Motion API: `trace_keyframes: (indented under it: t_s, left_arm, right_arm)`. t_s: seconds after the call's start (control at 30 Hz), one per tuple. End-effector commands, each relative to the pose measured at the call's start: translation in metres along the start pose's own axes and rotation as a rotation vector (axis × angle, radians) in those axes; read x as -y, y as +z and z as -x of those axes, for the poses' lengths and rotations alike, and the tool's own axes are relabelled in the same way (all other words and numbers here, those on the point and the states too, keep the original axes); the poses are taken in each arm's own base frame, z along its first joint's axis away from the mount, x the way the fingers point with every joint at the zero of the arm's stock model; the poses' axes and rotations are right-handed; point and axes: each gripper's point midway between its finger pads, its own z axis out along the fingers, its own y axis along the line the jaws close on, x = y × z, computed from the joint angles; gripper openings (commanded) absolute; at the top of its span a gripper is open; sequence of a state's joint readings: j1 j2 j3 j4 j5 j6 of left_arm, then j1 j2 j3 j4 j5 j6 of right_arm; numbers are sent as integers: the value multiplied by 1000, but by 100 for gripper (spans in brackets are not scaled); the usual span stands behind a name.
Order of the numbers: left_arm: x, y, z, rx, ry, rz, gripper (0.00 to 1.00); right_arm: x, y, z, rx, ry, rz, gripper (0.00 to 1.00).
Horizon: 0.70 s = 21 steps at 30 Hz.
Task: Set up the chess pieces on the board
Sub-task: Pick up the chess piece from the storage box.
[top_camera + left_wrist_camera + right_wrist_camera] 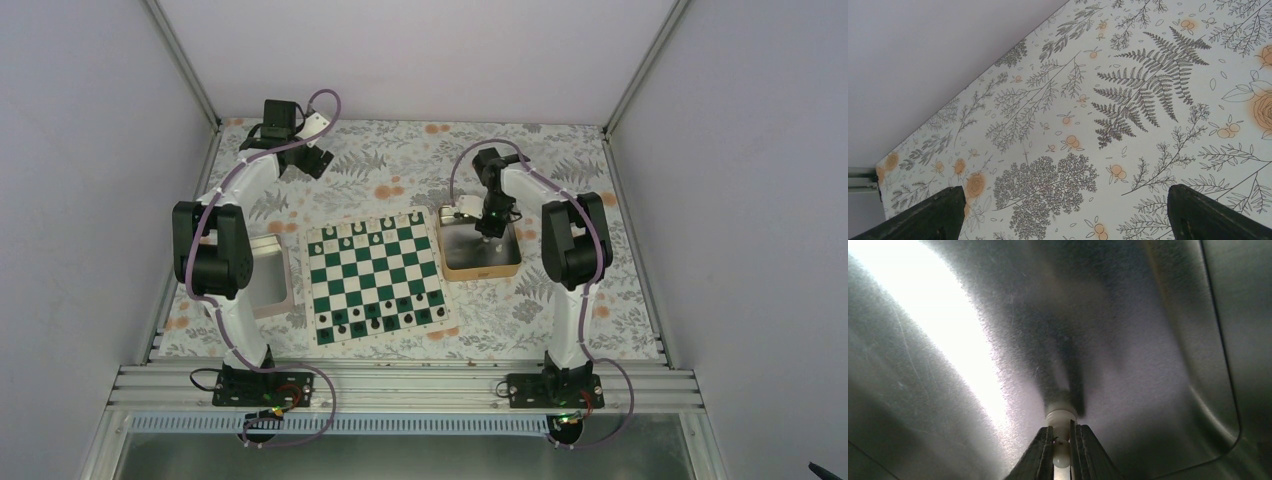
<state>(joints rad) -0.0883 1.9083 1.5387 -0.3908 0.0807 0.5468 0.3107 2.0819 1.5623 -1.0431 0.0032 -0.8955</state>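
The green and white board (375, 281) lies mid-table. White chess pieces (372, 227) stand along its far rows and dark pieces along its near rows. My right gripper (489, 228) is down inside the tan metal tin (480, 268) right of the board. In the right wrist view its fingers (1040, 452) are shut on a small white chess piece (1061, 436), base toward the tin's metal floor (1148, 365). My left gripper (310, 160) is at the far left of the table, open and empty, its dark fingertips (933, 215) wide apart over the floral cloth.
A grey square tray (268, 280) sits left of the board beside the left arm. The floral cloth (1098, 125) covers the table. Walls enclose the table on the far, left and right sides. A metal rail runs along the near edge.
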Motion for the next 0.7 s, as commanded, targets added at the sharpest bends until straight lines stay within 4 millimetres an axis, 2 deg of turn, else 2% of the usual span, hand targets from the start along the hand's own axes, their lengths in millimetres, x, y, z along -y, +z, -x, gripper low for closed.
trace_keyframes:
  t_s: [0.0, 0.2, 0.4, 0.5, 0.67]
  left_arm:
    - [4, 0, 4, 14, 14, -14, 100]
    - [5, -1, 5, 17, 17, -19, 100]
    - [6, -3, 8, 26, 18, -22, 100]
    - [7, -3, 8, 27, 19, -22, 100]
    - [6, -5, 9, 28, 20, -16, 100]
  right_arm:
    - [8, -16, -5, -12, 25, -38, 5]
    - [13, -65, 23, 28, -17, -109, 5]
    - [-1, -100, 79, 86, -144, -165, 6]
    - [-14, -102, 110, 109, -216, -171, 6]
    - [-37, -88, 146, 112, -312, -150, 6]
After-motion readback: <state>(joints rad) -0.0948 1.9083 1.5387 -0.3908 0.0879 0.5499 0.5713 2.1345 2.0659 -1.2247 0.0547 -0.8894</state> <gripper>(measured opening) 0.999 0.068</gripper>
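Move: Already pinched in the right hand's closed fingers is a white chess piece, low in the storage box. The chessboard is where the right hand takes it: its middle lies about 28 cm left and 10 cm back, a couple of centimetres lower. The piece on the board's far right corner square is some 18 cm left and 5 cm ahead; one loose piece in the box sits about 3 cm right and 3 cm back. From the left hand, the board's middle is roughly 26 cm back, 11 cm right and 16 cm below. Up first and slightly forward, then sweeping fast to the left, the right hand carries the pinched piece out of the storage box towards the chessboard: about 13 cm left and 11 cm up in all. The fingers keep their hold while the hand tips some 15 degrees so the fingertips swing forward, and it turns a little counter-clockwise. ##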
